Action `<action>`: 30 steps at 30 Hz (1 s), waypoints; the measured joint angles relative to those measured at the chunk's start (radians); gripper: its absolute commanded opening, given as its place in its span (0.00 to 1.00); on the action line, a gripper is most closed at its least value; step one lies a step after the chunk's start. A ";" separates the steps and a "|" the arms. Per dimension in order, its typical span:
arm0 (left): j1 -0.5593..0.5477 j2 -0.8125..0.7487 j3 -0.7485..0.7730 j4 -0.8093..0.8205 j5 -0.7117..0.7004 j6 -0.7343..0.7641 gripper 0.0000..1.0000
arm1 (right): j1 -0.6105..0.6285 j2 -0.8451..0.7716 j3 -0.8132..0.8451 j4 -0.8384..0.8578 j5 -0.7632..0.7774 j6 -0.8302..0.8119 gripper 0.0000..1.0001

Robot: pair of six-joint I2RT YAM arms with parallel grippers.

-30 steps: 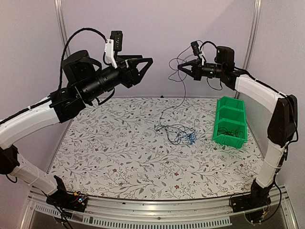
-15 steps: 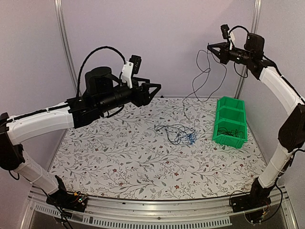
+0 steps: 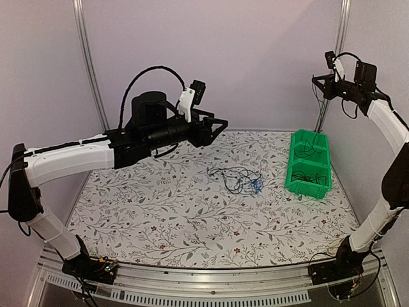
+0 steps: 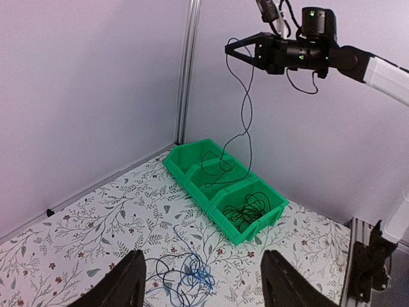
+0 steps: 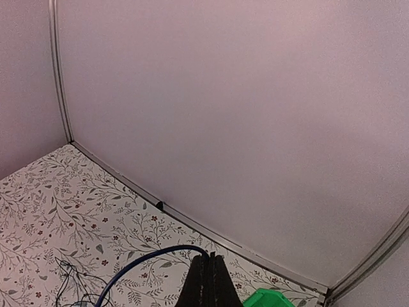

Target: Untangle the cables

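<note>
The cables [image 3: 239, 180] lie in a loose tangle of black wires and one blue wire mid-table, also in the left wrist view as the cables [image 4: 184, 276]. My right gripper [image 3: 316, 80] is high at the back right, shut on one thin dark cable [image 4: 246, 109]. That cable hangs down into a far compartment of the green bin [image 3: 307, 190]. In the right wrist view the shut fingers [image 5: 208, 281] pinch it and it looks blue [image 5: 147, 257]. My left gripper [image 3: 220, 128] hovers open and empty above the table, left of the tangle.
The green bin [image 4: 192, 182] stands at the right side, its near compartment holding a coil of black cable [image 4: 249, 211]. A metal post [image 3: 337, 51] rises in the back right corner behind the right gripper. Walls enclose the back and sides.
My right gripper has swung up and to the right with its cable, from the middle back to above the green bin. The left arm has lowered and reached further right.
</note>
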 measured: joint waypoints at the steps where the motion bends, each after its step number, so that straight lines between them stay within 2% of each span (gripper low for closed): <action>1: 0.000 0.004 0.006 0.000 0.005 0.000 0.64 | -0.013 -0.003 -0.013 0.000 0.005 0.000 0.00; 17: 0.001 0.050 0.051 -0.015 0.048 -0.003 0.64 | -0.162 0.042 -0.162 -0.002 0.090 -0.010 0.00; 30: 0.001 0.074 0.068 -0.028 0.069 -0.014 0.64 | -0.172 0.107 -0.219 -0.019 0.152 -0.043 0.00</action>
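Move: The right hand grips a dark cable high up, with the green bin's middle about 37 cm below, 4 cm back and 7 cm to the right. The bin's near compartment, already holding cables, lies some 12 cm back, 6 cm right. The blue-black tangle is around 15 cm back, 24 cm left and 41 cm below. From the idle left hand, the bin is roughly 13 cm ahead, 38 cm right and 31 cm below. Right hand lowers the pinched cable about 16 cm towards the bin while swinging some 11 cm right, tipping down. ##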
